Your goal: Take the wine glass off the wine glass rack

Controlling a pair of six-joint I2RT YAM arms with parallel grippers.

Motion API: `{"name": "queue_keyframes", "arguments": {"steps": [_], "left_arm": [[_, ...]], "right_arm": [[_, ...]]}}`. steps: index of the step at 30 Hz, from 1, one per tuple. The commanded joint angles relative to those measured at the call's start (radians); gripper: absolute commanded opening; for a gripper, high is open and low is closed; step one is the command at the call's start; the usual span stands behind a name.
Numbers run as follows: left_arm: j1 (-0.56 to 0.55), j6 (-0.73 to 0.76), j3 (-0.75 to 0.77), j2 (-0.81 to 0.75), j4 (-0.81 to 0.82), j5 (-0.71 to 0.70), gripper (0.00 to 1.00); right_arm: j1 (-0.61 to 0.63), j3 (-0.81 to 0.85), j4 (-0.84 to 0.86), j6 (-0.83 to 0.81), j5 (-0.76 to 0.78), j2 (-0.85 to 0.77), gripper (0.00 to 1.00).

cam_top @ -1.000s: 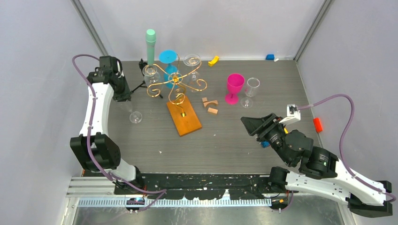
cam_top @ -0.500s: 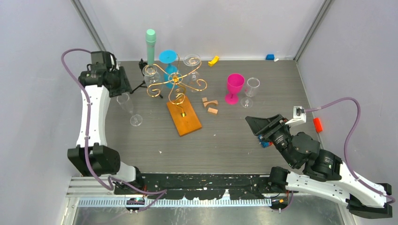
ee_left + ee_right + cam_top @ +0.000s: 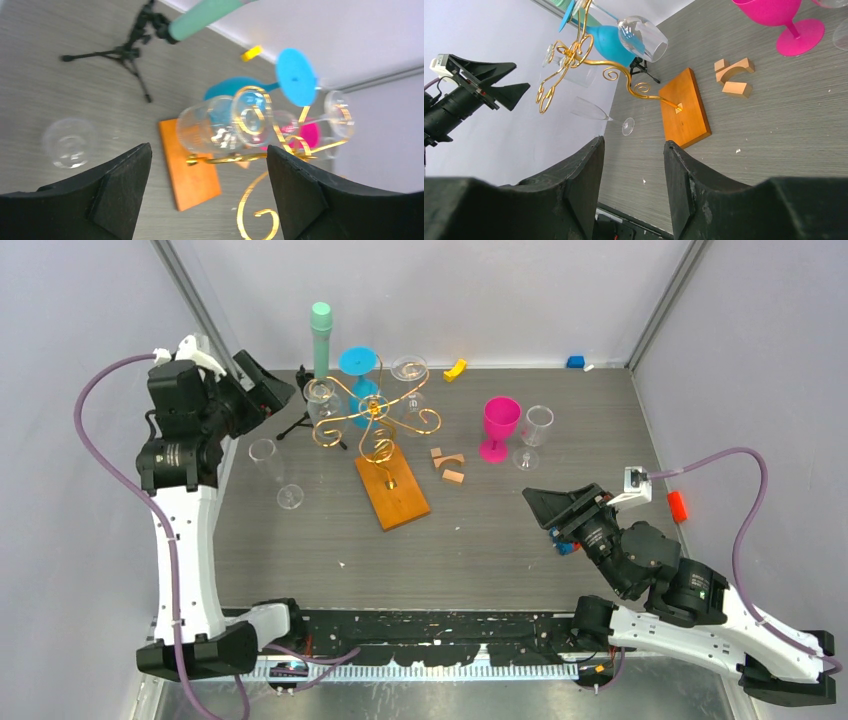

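The wine glass rack (image 3: 375,418) is gold wire with curled arms on an orange-brown wooden base (image 3: 393,490). A clear wine glass (image 3: 320,396) hangs on its left arm, a blue one (image 3: 358,368) and another clear one (image 3: 409,370) at the back. My left gripper (image 3: 266,390) is open and empty, raised left of the rack. In the left wrist view the left gripper (image 3: 208,150) frames the clear glass (image 3: 210,125) and the rack (image 3: 250,197), apart from both. My right gripper (image 3: 545,508) is open and empty, far right of the rack (image 3: 584,60).
A clear flute (image 3: 275,475) stands left of the base. A black tripod (image 3: 305,422) and a teal cylinder (image 3: 321,335) stand behind the rack. A pink goblet (image 3: 500,427), a clear glass (image 3: 538,426) and wooden blocks (image 3: 449,465) sit right of it. A red object (image 3: 677,505) lies at the right wall.
My left arm has risen and swung back left, away from the flute, and the gripper now faces the rack. My right arm shifted slightly right, then stayed.
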Motion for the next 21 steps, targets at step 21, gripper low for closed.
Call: {"name": "queue_keyframes", "arguments": {"steps": [21], "left_arm": [[0.004,-0.3,-0.148,0.084,0.365,0.351,0.49]], "right_arm": [[0.006,0.001,0.024,0.028,0.035,0.011,0.52]]}}
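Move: The clear wine glass hanging upside down on the rack's near-left arm is what the left hand goes for: its middle lies about 8 cm ahead, 9 cm to the right and 15 below, its foot some 6 below. The rack's centre ring is about 3 ahead, 19 right; the blue glass roughly 17 ahead, 16 right. The wine glass already standing is some 2 ahead, 4 left, far below. From the right hand the hanging glass lies about 24 ahead, 43 left. The foot of the hanging clear glass is approached by the left hand, which swings about 5 cm right and 4 cm forward, fast at first and then easing, its height barely changing. On the way the wrist rolls some 20 degrees, left side down, and turns about 10 degrees clockwise, while the wide fingers narrow to roughly half open, lining up on the foot; no touch can be made out. ##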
